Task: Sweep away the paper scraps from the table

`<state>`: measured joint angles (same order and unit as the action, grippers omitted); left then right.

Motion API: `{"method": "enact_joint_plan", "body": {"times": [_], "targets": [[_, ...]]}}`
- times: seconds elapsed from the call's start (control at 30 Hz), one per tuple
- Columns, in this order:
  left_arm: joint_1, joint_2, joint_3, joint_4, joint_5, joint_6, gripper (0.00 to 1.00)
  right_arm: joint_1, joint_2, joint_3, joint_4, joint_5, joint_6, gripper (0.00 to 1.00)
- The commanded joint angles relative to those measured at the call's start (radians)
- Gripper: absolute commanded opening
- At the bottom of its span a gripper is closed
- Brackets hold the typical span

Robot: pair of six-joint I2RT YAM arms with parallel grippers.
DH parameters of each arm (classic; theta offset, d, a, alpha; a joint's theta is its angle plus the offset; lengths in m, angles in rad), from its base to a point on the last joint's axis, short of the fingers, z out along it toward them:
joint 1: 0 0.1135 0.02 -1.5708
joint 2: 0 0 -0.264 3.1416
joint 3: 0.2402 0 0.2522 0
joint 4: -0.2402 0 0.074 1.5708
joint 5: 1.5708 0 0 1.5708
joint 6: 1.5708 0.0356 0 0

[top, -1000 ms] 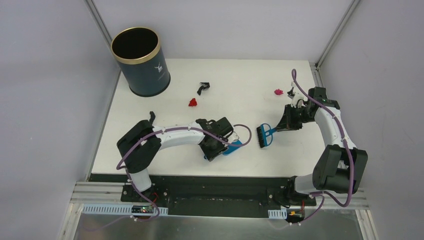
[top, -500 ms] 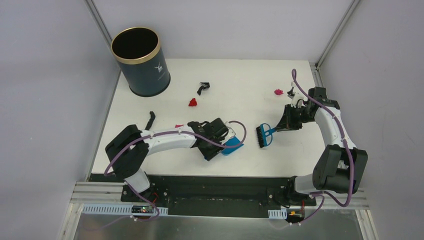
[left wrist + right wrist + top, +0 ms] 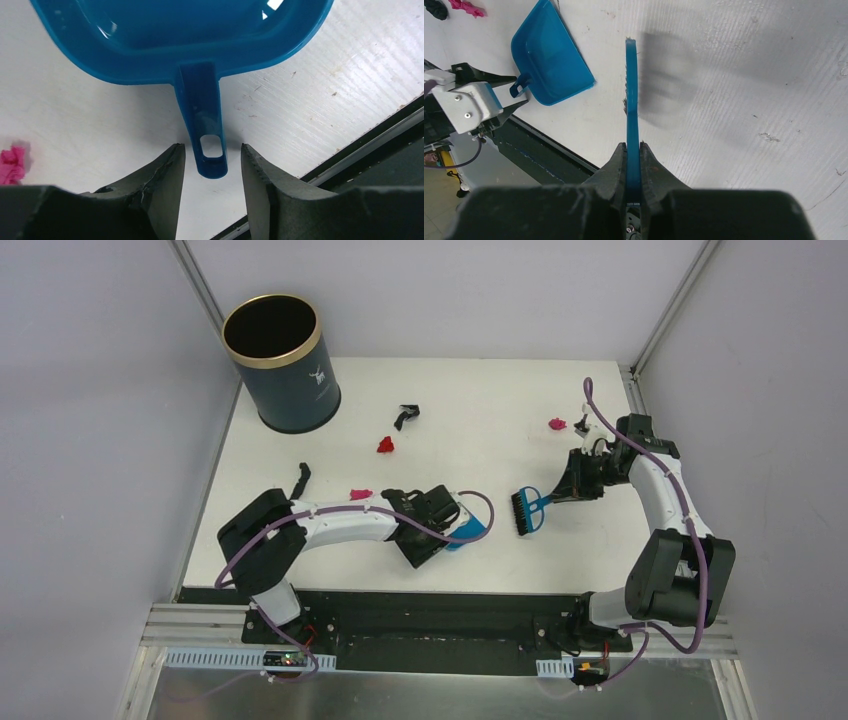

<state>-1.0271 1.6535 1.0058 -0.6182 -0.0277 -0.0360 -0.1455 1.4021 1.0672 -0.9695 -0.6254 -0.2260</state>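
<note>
The blue dustpan [image 3: 185, 30] lies flat on the white table [image 3: 480, 390]. Its handle [image 3: 206, 125] reaches back between the fingers of my left gripper [image 3: 212, 150], which is open, with a gap on each side of the handle. In the top view the left gripper [image 3: 447, 530] covers most of the dustpan [image 3: 467, 537]. My right gripper [image 3: 633, 147] is shut on the blue hand brush [image 3: 631, 90], held at mid-right [image 3: 527, 510]. Paper scraps lie scattered: red [image 3: 386, 445], black [image 3: 406, 416], pink [image 3: 557, 424], a black strip [image 3: 300, 478] and pink [image 3: 360, 494].
A dark blue gold-rimmed bin [image 3: 280, 360] stands at the table's back left corner. Grey walls close in the table on three sides. The black front edge [image 3: 430, 605] runs just in front of the left gripper.
My left arm's elbow has swung left and lower, uncovering the black strip and a pink scrap. The left jaws now stand a little wider around the dustpan handle. The right arm and brush have not moved.
</note>
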Motion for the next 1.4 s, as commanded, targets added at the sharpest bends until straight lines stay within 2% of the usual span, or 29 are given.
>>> {"method": "enact_joint_plan", "body": {"times": [0.0,0.27,0.47,0.73,0.8,0.93,1.07,1.2,1.33,1.37], "targets": [[-0.011,0.004,0.035,-0.027,-0.023,-0.040,0.44,-0.006,0.002,0.005,0.006,-0.036,-0.009,0.00],[-0.012,0.010,0.037,-0.022,0.000,-0.026,0.34,-0.006,0.012,0.006,0.006,-0.037,-0.010,0.00],[-0.013,-0.008,0.049,-0.020,-0.018,-0.007,0.18,-0.006,0.013,0.009,0.004,-0.038,-0.008,0.00],[-0.010,-0.198,0.027,-0.027,-0.198,0.009,0.00,-0.006,-0.017,0.128,-0.051,-0.030,-0.013,0.00],[0.005,-0.227,0.029,-0.038,-0.264,-0.003,0.00,-0.006,-0.005,0.189,-0.065,0.007,-0.021,0.00],[0.074,-0.246,0.039,-0.054,-0.276,-0.056,0.00,-0.006,0.086,0.413,-0.113,0.104,-0.040,0.00],[0.136,-0.235,0.062,-0.074,-0.197,-0.090,0.00,-0.006,0.249,0.720,-0.142,0.278,-0.072,0.00],[0.145,-0.197,0.084,-0.106,-0.139,-0.057,0.00,-0.003,0.496,1.050,-0.170,0.446,-0.127,0.00],[0.146,-0.195,0.089,-0.121,-0.158,-0.060,0.00,0.017,0.767,1.402,-0.216,0.632,-0.226,0.00],[0.148,-0.196,0.091,-0.120,-0.157,-0.065,0.00,0.027,0.817,1.436,-0.197,0.692,-0.262,0.00]]}}
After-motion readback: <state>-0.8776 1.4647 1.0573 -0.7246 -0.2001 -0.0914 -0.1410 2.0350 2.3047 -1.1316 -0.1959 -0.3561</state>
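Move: The dustpan's handle end already sits between the left hand's open fingers, about 1 cm below the hand point; the pink strip is about 9 cm ahead and 12 left of that hand, the red scrap some 20 ahead and 8 left. From the right hand, which holds the broom, the pink ball lies about 15 cm straight ahead and 11 below, the dustpan's pan 5 back, 17 left and 11 below. The left hand first closes its fingers on the dustpan's handle end, pinching it, then lifts it about 7 cm while carrying it some 6 cm forward and 4–5 left towards the red scrap, turning about 15 degrees counter-clockwise and tipping the fingers forward. The right hand waits, then with the broom still gripped sweeps fast forward some 23 cm, up 13 and right 11, passing high on the right of the pink ball to beyond it, its fingers swinging up and outward by nearly 40 degrees. ##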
